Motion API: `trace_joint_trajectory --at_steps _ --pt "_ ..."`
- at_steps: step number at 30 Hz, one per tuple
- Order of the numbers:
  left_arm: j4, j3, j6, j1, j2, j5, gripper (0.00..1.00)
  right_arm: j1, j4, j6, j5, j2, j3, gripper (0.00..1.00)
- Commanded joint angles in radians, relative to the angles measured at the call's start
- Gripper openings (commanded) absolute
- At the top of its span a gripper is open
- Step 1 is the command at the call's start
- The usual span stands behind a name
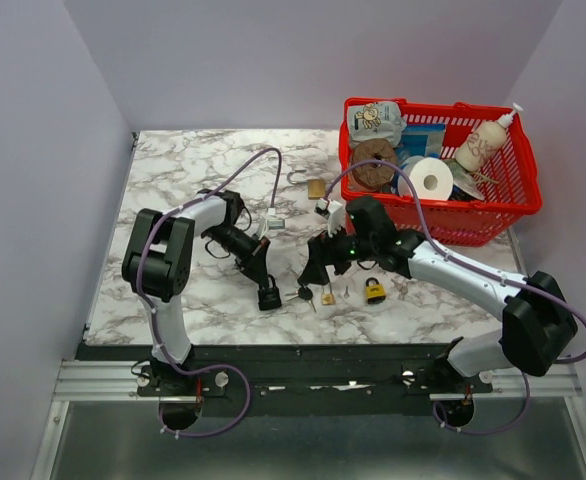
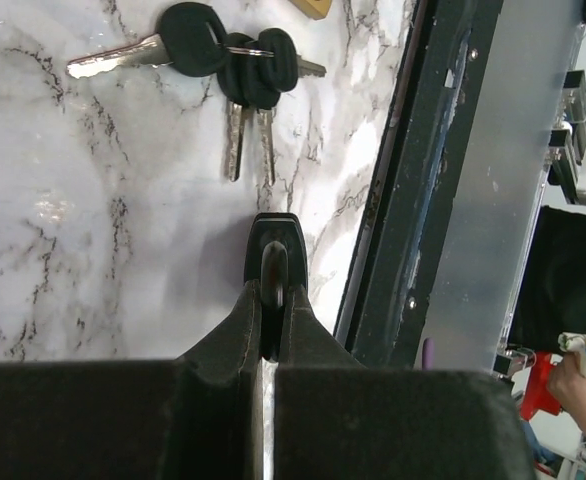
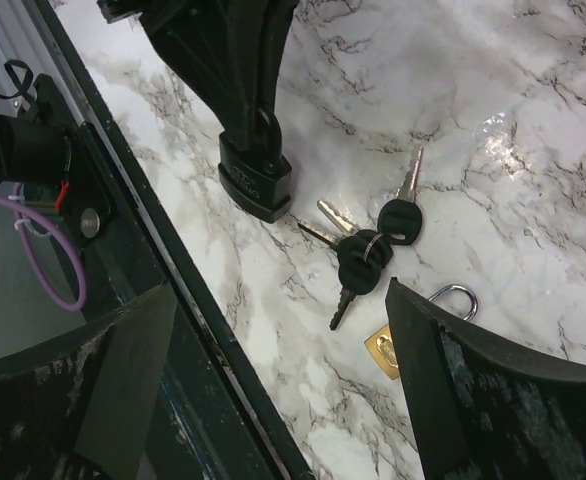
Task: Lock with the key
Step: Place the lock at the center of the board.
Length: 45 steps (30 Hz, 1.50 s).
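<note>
A black padlock [image 1: 269, 295] stands on the marble table, and my left gripper [image 1: 262, 277] is shut on its shackle. In the left wrist view the fingers [image 2: 243, 320] pinch the shackle above the padlock body [image 2: 276, 235]. A bunch of black-headed keys [image 1: 302, 293] lies just right of it, also seen in the left wrist view [image 2: 228, 60] and the right wrist view [image 3: 368, 250]. My right gripper [image 1: 316, 268] hovers open over the keys [image 3: 273, 320], touching nothing. The black padlock [image 3: 256, 182] shows upper left in that view.
A small brass padlock [image 3: 381, 350] lies beside the keys, and a yellow-and-black padlock [image 1: 374, 290] further right. A red basket [image 1: 493, 218] with a tape roll and bottle stands back right. The table's black front rail [image 2: 413, 200] runs close to the locks.
</note>
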Motion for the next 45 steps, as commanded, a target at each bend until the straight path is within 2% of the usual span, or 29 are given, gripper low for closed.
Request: trace_joint_trajectory --at_steps 1,6,13,21,24,25,31,33,34,37,41,45 --pt "-0.021 0.04 0.023 -0.007 0.037 0.047 0.0 -0.007 -0.01 -0.011 -0.021 -0.028 -0.017 0.94" --pt "-0.017 0.058 0.034 -0.007 0.077 0.031 0.0 -0.007 -0.008 -0.011 -0.028 -0.023 -0.019 0.94" --pt "0.005 0.115 0.027 -0.009 0.128 -0.026 0.12 -0.007 -0.007 -0.007 -0.032 -0.019 -0.017 0.95" --pt "0.002 0.161 0.055 -0.009 0.178 -0.062 0.17 -0.006 0.001 -0.001 -0.039 -0.007 -0.014 0.95" --pt "-0.016 0.184 0.07 -0.01 0.201 -0.07 0.21 -0.007 0.001 -0.001 -0.042 -0.003 -0.009 0.95" --pt "-0.018 0.19 0.075 -0.012 0.203 -0.079 0.27 -0.007 0.001 -0.001 -0.047 0.0 -0.009 0.95" --pt "-0.02 0.21 0.084 -0.01 0.206 -0.113 0.47 -0.007 0.002 -0.001 -0.047 0.0 0.003 0.95" --pt "-0.009 0.208 0.075 -0.01 0.186 -0.127 0.52 -0.007 0.004 -0.001 -0.05 -0.002 0.004 0.95" --pt "0.003 0.207 0.072 -0.01 0.175 -0.134 0.59 -0.007 0.006 -0.001 -0.048 -0.003 0.004 0.95" --pt "0.034 0.221 0.04 -0.009 0.125 -0.165 0.69 -0.007 0.007 -0.007 -0.05 -0.007 0.011 0.95" --pt "0.025 0.29 0.005 0.007 0.076 -0.184 0.71 -0.007 0.006 -0.027 -0.041 -0.005 0.035 0.95" --pt "-0.027 0.349 -0.011 0.12 0.037 -0.155 0.74 -0.007 -0.016 -0.115 -0.018 0.0 0.111 0.95"
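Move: The left hand still grips the black lock by its shackle, the lock's middle about 3 cm below, 2 cm back and 1 cm right; the table lies just beneath the lock. From this hand the key bunch is about 9 cm right, 2 cm back and 5 cm down, the small brass lock some 14 cm right and 3 cm back. From the right hand the black lock is roughly 9 cm left, 4 cm back and 10 cm down. Left hand lowers the lock's shackle forward and down about 3.5 cm, opens wide, then leaves forward and up. ##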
